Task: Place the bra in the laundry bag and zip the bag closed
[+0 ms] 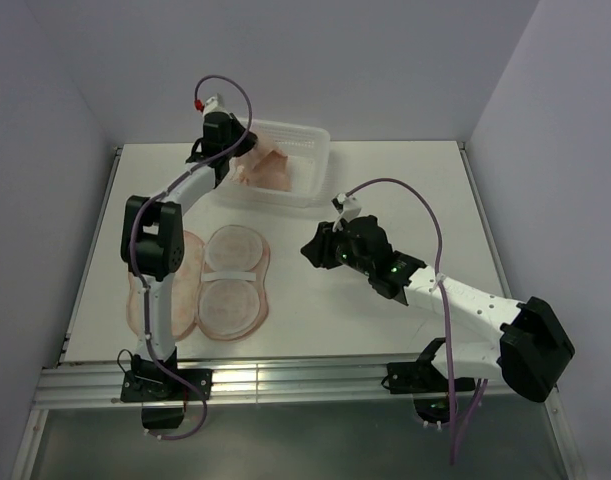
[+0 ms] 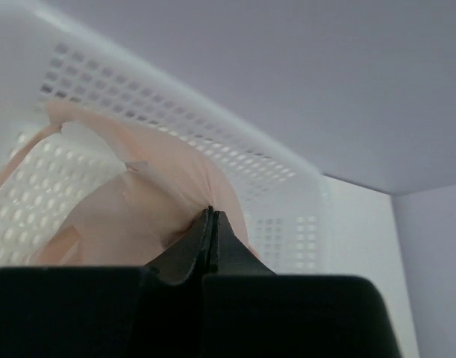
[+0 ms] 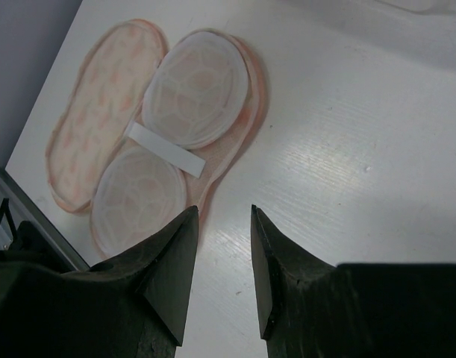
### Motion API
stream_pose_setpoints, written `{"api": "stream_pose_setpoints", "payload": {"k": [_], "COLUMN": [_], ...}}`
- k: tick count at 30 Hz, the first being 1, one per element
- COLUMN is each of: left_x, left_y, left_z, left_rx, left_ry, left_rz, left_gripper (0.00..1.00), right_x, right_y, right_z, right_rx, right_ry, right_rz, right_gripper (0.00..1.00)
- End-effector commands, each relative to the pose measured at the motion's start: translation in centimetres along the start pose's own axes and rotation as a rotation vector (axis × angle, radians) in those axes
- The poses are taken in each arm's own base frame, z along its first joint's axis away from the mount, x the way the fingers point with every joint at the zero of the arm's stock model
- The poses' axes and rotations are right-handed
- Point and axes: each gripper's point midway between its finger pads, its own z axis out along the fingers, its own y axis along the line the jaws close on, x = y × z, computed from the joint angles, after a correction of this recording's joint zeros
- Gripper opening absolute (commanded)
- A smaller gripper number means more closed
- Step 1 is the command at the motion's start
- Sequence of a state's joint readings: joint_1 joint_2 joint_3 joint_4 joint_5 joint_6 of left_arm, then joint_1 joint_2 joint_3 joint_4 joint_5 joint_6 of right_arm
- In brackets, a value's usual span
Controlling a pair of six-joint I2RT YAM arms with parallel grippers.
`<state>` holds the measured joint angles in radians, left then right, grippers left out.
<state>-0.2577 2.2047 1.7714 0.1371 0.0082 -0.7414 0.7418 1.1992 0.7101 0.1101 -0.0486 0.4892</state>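
Observation:
The pale pink bra (image 1: pixel 270 168) lies bunched inside the white mesh basket (image 1: pixel 320 140) at the back of the table. My left gripper (image 1: pixel 233 155) is above the basket. In the left wrist view its jaws are pressed together at the tips (image 2: pixel 213 212), pinching a fold of the bra (image 2: pixel 138 201). The peach laundry bag (image 1: pixel 200 290) lies opened flat at the front left, printed half to the left and two pale round pads on the right half. My right gripper (image 3: pixel 224 212) hovers open over bare table just right of the bag (image 3: pixel 108 112), holding nothing.
The basket wall (image 2: pixel 235 142) rises close behind the bra. A white strip (image 3: pixel 166 150) crosses between the bag's two pads. The left arm's lower link (image 1: pixel 160 300) passes over the bag's left half. A metal rail (image 1: pixel 285 380) runs along the near edge.

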Motion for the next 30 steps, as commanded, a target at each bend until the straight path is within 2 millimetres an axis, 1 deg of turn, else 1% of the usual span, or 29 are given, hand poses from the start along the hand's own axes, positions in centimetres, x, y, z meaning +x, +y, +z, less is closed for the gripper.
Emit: {"api": "stream_pose_setpoints", "payload": {"k": [1,2,3,5,7,8,9,10,11,12,14,15,16,17,18,19,20,21,22,23,24,25,26,27,28,29,30], "left_x": [-4.9,-5.1,-5.9,-6.4,-7.5,-7.8,-8.6,-8.8,-8.8,-9.6,-9.8,-10.9,-10.8,-11.7,-11.9,-11.6,-12.2,-12.0,-10.9,-11.1,-10.9,-10.0,-10.4,-9.3,-8.4,-8.9,-7.2], "left_y": [-8.1,-9.0,-9.9,-11.2,-12.7,-13.6,-14.6,-15.2,-16.4,-17.6,-19.7,-20.5,-21.6,-22.8,-23.0,-24.0,-24.9,-24.9,-26.0,-26.0,-26.3,-26.7,-27.1,-26.7,-26.9,-27.1,-26.2], "left_z": [-3.4,-3.8,-4.6,-5.6,-7.2,-7.9,-9.2,-9.8,-10.7,-12.1,-14.0,-15.6,-16.6,-18.5,-19.2,-20.2,-22.0,-22.6,-23.7,-25.0,-25.9,-26.7,-28.7,-29.1,-30.2,-32.6,-32.7], "left_rx": [0.203,0.221,0.238,0.266,0.296,0.315,0.337,0.356,0.386,0.413,0.451,0.456,0.475,0.499,0.491,0.504,0.522,0.511,0.537,0.523,0.522,0.511,0.524,0.515,0.505,0.517,0.501], "left_ry": [-0.097,-0.104,-0.120,-0.134,-0.159,-0.169,-0.184,-0.187,-0.184,-0.199,-0.215,-0.250,-0.255,-0.282,-0.295,-0.295,-0.316,-0.314,-0.295,-0.318,-0.324,-0.316,-0.332,-0.314,-0.312,-0.329,-0.302], "left_rz": [0.043,0.045,0.048,0.052,0.050,0.053,0.053,0.052,0.053,0.055,0.071,0.086,0.094,0.099,0.111,0.115,0.126,0.131,0.140,0.146,0.147,0.142,0.132,0.133,0.125,0.112,0.110], "left_gripper": [0.00,0.00,0.00,0.00,0.00,0.00,0.00,0.00,0.00,0.00,0.00,0.00,0.00,0.00,0.00,0.00,0.00,0.00,0.00,0.00,0.00,0.00,0.00,0.00,0.00,0.00,0.00], "right_x": [-1.6,-1.9,-1.9,-2.3,-2.3,-2.7,-2.7,-3.1,-3.4,-3.4,-4.1,-4.1,-4.7,-4.9,-4.8,-5.6,-5.5,-5.8,-6.4,-6.4,-6.7,-7.2,-7.0,-7.1,-7.4,-7.2,-7.2], "right_y": [0.5,0.7,0.5,0.7,0.7,0.8,0.9,0.7,0.8,0.8,1.1,1.1,1.4,1.6,1.3,1.7,1.7,1.8,2.1,2.3,2.5,3.0,2.9,3.1,3.4,3.3,3.3], "right_z": [-0.9,-1.2,-1.2,-1.6,-1.9,-2.2,-2.4,-2.6,-2.9,-3.1,-3.7,-3.9,-4.5,-4.8,-5.1,-5.9,-6.4,-6.9,-7.9,-8.4,-9.0,-10.0,-10.5,-11.0,-12.0,-12.6,-13.1], "right_rx": [-0.006,-0.010,-0.005,-0.006,-0.003,-0.009,-0.013,0.003,0.000,0.002,-0.001,0.002,-0.007,-0.010,0.002,-0.006,-0.003,0.000,-0.013,-0.019,-0.025,-0.048,-0.049,-0.056,-0.072,-0.071,-0.074], "right_ry": [-0.065,-0.075,-0.075,-0.089,-0.088,-0.101,-0.102,-0.120,-0.131,-0.130,-0.149,-0.153,-0.172,-0.180,-0.178,-0.203,-0.201,-0.212,-0.237,-0.238,-0.249,-0.269,-0.264,-0.269,-0.289,-0.284,-0.287], "right_rz": [-0.010,-0.012,-0.013,-0.016,-0.019,-0.017,-0.018,-0.015,-0.014,-0.014,-0.017,-0.017,-0.016,-0.017,-0.017,-0.019,-0.021,-0.021,-0.019,-0.017,-0.016,-0.013,-0.011,-0.009,-0.004,-0.001,0.002], "right_gripper": [0.42,0.42,0.42,0.42,0.42,0.42,0.42,0.42,0.42,0.42,0.42,0.42,0.42,0.42,0.42,0.42,0.42,0.42,0.42,0.42,0.42,0.42,0.42,0.42,0.42,0.42,0.42]}}
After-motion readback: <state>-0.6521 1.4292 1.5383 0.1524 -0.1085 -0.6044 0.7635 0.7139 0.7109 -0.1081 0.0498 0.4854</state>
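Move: The left hand already grips the bra over the laundry basket, whose middle is some 4 cm to its right, about level with it forward and 12 cm below. The bra goes to the laundry bag's open pouch, about 38 cm back, 4 cm left and 15 cm below; the bag's unzipped lid lies about 18 cm to the left of the pouch. From the right hand, the pouch is some 22 cm left, 3 cm back and 15 cm below. Keeping its shut fingers on the bra, the left hand lifts steeply out of the basket, about 32 cm up, and increasingly swings back over the table towards the robot by about 25 cm, drifting right, while the wrist tips the fingers up by some 30 degrees and turns a little clockwise. The right hand, empty and part open, also rises away from the table beside the bag, easing right and back as its fingers tilt up slightly. ##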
